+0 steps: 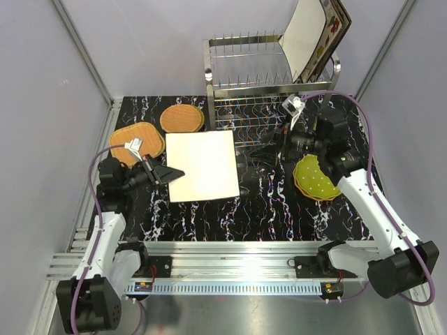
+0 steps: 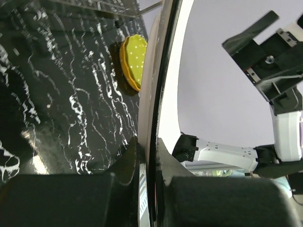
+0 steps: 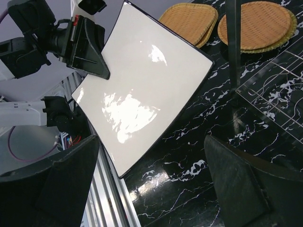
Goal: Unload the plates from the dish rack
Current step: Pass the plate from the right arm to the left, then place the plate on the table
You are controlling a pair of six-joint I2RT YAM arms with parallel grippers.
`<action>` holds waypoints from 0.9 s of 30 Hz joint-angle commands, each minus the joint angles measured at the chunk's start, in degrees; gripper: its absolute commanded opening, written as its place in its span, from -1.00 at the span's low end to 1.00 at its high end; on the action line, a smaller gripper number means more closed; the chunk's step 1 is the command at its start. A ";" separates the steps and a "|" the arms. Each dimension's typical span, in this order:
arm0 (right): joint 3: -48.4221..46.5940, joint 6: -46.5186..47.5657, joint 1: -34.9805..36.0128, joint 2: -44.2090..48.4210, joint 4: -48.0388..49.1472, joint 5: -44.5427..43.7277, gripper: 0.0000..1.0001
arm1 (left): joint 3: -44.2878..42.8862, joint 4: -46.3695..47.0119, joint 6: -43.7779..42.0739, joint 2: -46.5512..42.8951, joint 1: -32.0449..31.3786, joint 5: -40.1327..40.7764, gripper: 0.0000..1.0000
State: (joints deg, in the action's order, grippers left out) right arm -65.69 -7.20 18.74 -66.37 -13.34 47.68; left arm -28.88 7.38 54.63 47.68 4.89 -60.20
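Observation:
My left gripper is shut on the left edge of a cream square plate, which it holds tilted over the middle of the table. The left wrist view shows the plate's edge clamped between the fingers. The plate and the left gripper also show in the right wrist view. My right gripper is open and empty, raised in front of the dish rack. In the rack's right end stand another cream square plate and a flower-patterned plate.
Squarish orange woven plates and round woven ones lie at the back left. Lime-green dotted plates lie under the right arm. A rack leg stands close to the right gripper. The table's metal rail runs along the near edge.

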 commanded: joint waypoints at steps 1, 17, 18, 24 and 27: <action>0.48 0.88 -0.90 1.77 1.65 0.40 1.00 | 0.84 10.18 2.23 0.66 -0.84 0.26 -1.00; 1.71 -2.38 -2.75 2.12 4.55 -1.27 0.99 | 12.53 42.35 14.09 18.30 -20.42 21.07 -1.00; 1.79 -2.90 -2.75 2.12 4.82 -1.10 0.99 | 12.71 44.11 14.53 19.63 -21.49 21.88 -1.00; 2.58 -4.14 -2.75 2.03 6.05 -1.10 0.99 | 10.70 57.12 17.61 32.70 -28.17 27.68 -1.00; 2.94 -4.40 -2.75 2.21 6.14 -1.36 0.99 | 7.97 62.13 19.19 38.26 -30.81 29.53 -1.00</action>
State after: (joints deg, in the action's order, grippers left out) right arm -63.20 -10.76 16.36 -65.67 -10.31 47.40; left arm -15.57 47.00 69.56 83.37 -24.01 -33.47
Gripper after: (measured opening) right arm 0.994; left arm 0.080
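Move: The left gripper already holds the white plate by its left edge. The clear table in front of the dish rack lies about 16 cm to this hand's right, 2 cm ahead and some 22 cm below. At table height, the rack's near left foot stands 18 cm ahead and 8 cm right, the square wicker plate 20 cm ahead and 20 cm left, and the round wicker plate 30 cm ahead and 4 cm left. From the right hand, the clear spot lies 2 cm back, 10 cm left and 31 cm below. Lower the left gripper about 15 cm towards the clear table in front of the dish rack, starting almost straight down, then swinging right as well, about 10 cm in all. Tip the wrist forward-down by some 20 degrees on the way, and keep the fingers pinched on the white plate's left edge. ##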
